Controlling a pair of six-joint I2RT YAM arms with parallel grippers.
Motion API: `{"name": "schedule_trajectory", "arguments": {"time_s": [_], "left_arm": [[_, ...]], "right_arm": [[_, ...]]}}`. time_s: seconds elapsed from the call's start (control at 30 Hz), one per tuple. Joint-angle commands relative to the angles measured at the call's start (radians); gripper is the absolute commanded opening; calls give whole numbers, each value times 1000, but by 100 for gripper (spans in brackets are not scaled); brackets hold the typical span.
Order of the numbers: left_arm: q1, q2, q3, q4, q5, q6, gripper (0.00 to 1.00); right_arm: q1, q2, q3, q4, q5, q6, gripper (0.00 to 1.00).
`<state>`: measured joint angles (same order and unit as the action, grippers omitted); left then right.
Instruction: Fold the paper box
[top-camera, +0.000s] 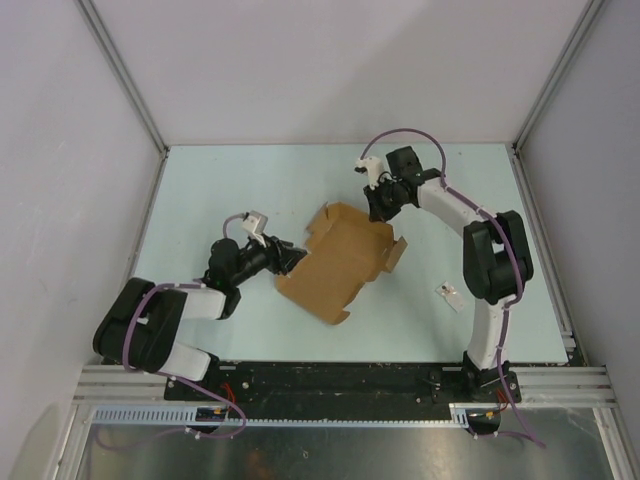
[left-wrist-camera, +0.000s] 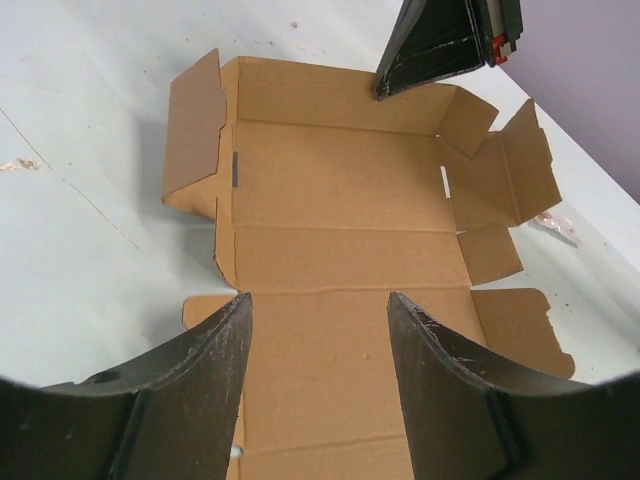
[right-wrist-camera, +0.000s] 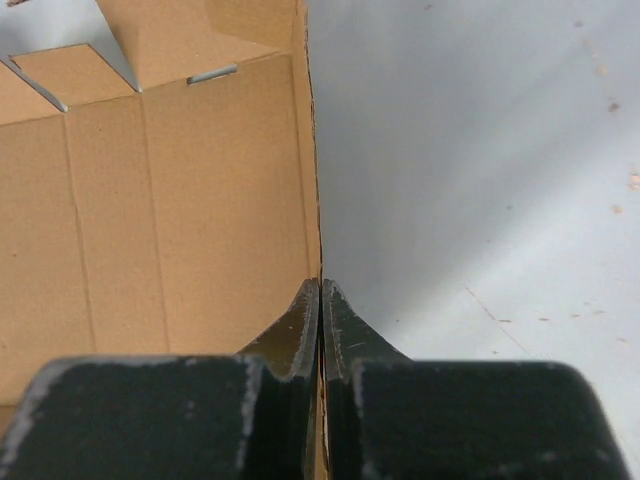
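Note:
The paper box (top-camera: 340, 265) is a brown die-cut cardboard sheet lying mid-table, with some flaps and its far wall raised. My right gripper (right-wrist-camera: 320, 283) is shut on the thin upright edge of that far wall (right-wrist-camera: 312, 150), one finger on each side. In the top view the right gripper (top-camera: 381, 208) sits at the box's far right corner. In the left wrist view its tip (left-wrist-camera: 385, 92) touches the back wall of the box (left-wrist-camera: 340, 190). My left gripper (left-wrist-camera: 318, 298) hovers open over the near-left panel, with nothing between its fingers. In the top view the left gripper (top-camera: 290, 258) is at the sheet's left edge.
A small silvery-white packet (top-camera: 450, 294) lies on the pale table (top-camera: 250, 180) to the right of the box, near the right arm's base; the left wrist view also shows the packet (left-wrist-camera: 555, 225). Grey walls enclose the table on three sides.

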<state>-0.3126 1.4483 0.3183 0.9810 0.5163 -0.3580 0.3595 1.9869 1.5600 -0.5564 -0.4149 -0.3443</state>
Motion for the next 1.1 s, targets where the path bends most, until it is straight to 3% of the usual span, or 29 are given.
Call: {"name": "schedule_trajectory", "arguments": {"time_s": [0.0,0.37,0.53,0.9,1.07], "left_arm": [[15,-42,19,21,13,-7,62],[29,-46,21,19,14,-13,62],[29,-54,24,18,19,-18,62],[40,-66,47,8,33,-21,62],[44,-71,64,7,33,-13,62]], "right_arm": [[36,-88,-66,113,188,-59,0],[50,-203,-141,231,380,-170,0],[52,-276,-176,279,349,-217,0],[107,-402,-233,220,286,-355,0],[105,-457,-282,179,180,-404,0]]}}
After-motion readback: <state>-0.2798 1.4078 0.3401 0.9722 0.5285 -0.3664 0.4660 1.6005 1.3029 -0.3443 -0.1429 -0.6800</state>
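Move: The right fingers are already shut on the top edge of the paper box's raised far wall; the box's middle lies about 8 cm back from that hand, 9 cm to its left and 6 cm lower. The wall's left end flap is some 12 cm to the hand's left and 1 cm farther out, the right side flaps about 7 cm back and 4 cm to its right. From the open left hand, the box's middle is about 3 cm ahead, 8 cm right and 8 cm below. Upward, by about 10 cm in all, the right hand lifts the far wall it still pinches: it first swings a little forward and to the right, then climbs and comes back over the box. As it rises, the wrist tips the fingers up from steeply down towards forward, some 30 degrees, with the grip kept shut. The left hand, open and holding nothing, only rises slightly. ##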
